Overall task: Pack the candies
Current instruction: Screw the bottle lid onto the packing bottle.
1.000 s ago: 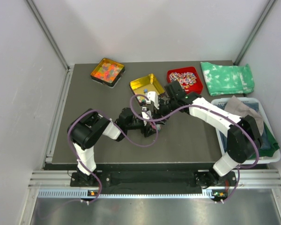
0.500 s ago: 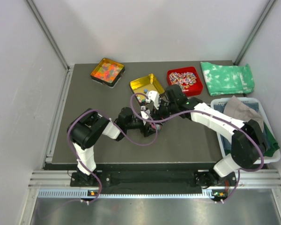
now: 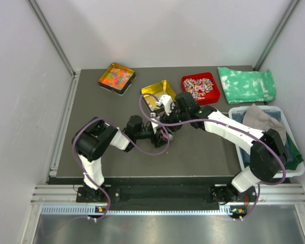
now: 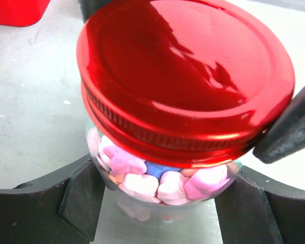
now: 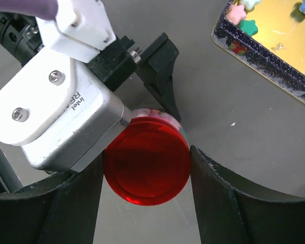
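Observation:
A small glass jar with a shiny red lid [image 4: 185,76] stands on the dark table, filled with pink, white and blue candies [image 4: 142,178]. My left gripper [image 4: 162,201] is shut on the jar's glass body, one black finger on each side. From above, my right gripper [image 5: 146,173] is shut on the red lid [image 5: 146,168], both fingers touching its rim. In the top view both grippers meet at the table's middle, the left gripper [image 3: 160,133] under the right gripper [image 3: 172,119], and the jar is hidden there.
A yellow tray [image 3: 160,90] with a few loose star-shaped candies [image 5: 246,24] lies just behind the jar. A red tray [image 3: 200,87] of striped wrapped sweets, an orange tray [image 3: 116,77], a green cloth [image 3: 246,85] and a white basket [image 3: 267,137] stand around.
The right arm has turned its gripper over the jar, and its jaws have narrowed onto the red lid. The left gripper has kept its hold and place.

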Action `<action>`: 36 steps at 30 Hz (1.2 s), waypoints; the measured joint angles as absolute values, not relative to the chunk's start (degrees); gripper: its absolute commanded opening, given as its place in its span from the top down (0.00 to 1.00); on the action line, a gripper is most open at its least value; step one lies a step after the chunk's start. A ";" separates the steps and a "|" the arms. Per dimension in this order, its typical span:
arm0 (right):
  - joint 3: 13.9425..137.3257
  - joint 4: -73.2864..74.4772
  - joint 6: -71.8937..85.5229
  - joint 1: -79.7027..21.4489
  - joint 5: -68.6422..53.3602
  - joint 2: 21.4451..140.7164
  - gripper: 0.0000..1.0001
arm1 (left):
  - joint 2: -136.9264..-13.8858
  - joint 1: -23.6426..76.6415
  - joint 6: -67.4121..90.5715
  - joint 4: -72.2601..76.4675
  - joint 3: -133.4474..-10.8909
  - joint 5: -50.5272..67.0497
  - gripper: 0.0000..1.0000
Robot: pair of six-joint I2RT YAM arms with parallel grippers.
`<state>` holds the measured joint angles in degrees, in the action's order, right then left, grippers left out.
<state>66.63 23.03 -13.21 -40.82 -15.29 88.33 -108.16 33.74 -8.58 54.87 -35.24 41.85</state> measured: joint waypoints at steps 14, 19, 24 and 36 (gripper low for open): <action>68.42 27.14 -7.40 -42.17 -10.33 89.45 0.08 | -108.16 33.91 -10.81 54.61 -35.24 39.05 0.39; 68.42 26.85 -9.65 -42.52 -9.30 89.43 0.01 | -108.16 34.24 -11.42 54.65 -35.27 38.50 0.39; 68.82 27.09 -16.95 -42.15 -11.31 89.45 0.01 | -108.16 34.87 -12.69 54.92 -35.27 38.02 0.39; 73.19 32.38 -35.66 -33.47 -28.69 90.00 0.01 | -108.16 35.81 -14.50 54.63 -35.66 37.65 0.39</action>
<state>73.19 32.38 -35.66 -33.47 -28.69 90.00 -108.16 35.81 -14.50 54.63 -35.66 37.65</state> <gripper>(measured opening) 0.987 0.787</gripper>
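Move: The red lid already sits on the candy bottle, between the right fingers and practically at that hand's point; the bottle's middle is about 7 cm straight below. From the right hand the gold tin lies roughly 16 cm ahead, 4 cm left and 11 cm down, the red tray 19 cm ahead, 14 cm right and 10 cm down. For the left hand, closed on the bottle, the lid is some 7 cm directly above. The lid gets one last small clockwise twist of about 5 degrees from the right fingers, which then open wide and let go of its rim. The right hand goes up, right and forward, roughly 2 cm each way, clear of the lid, while its wrist winds back counter-clockwise by some 20 degrees. The left fingers keep their pinch on the bottle, shifting it barely a centimetre. ##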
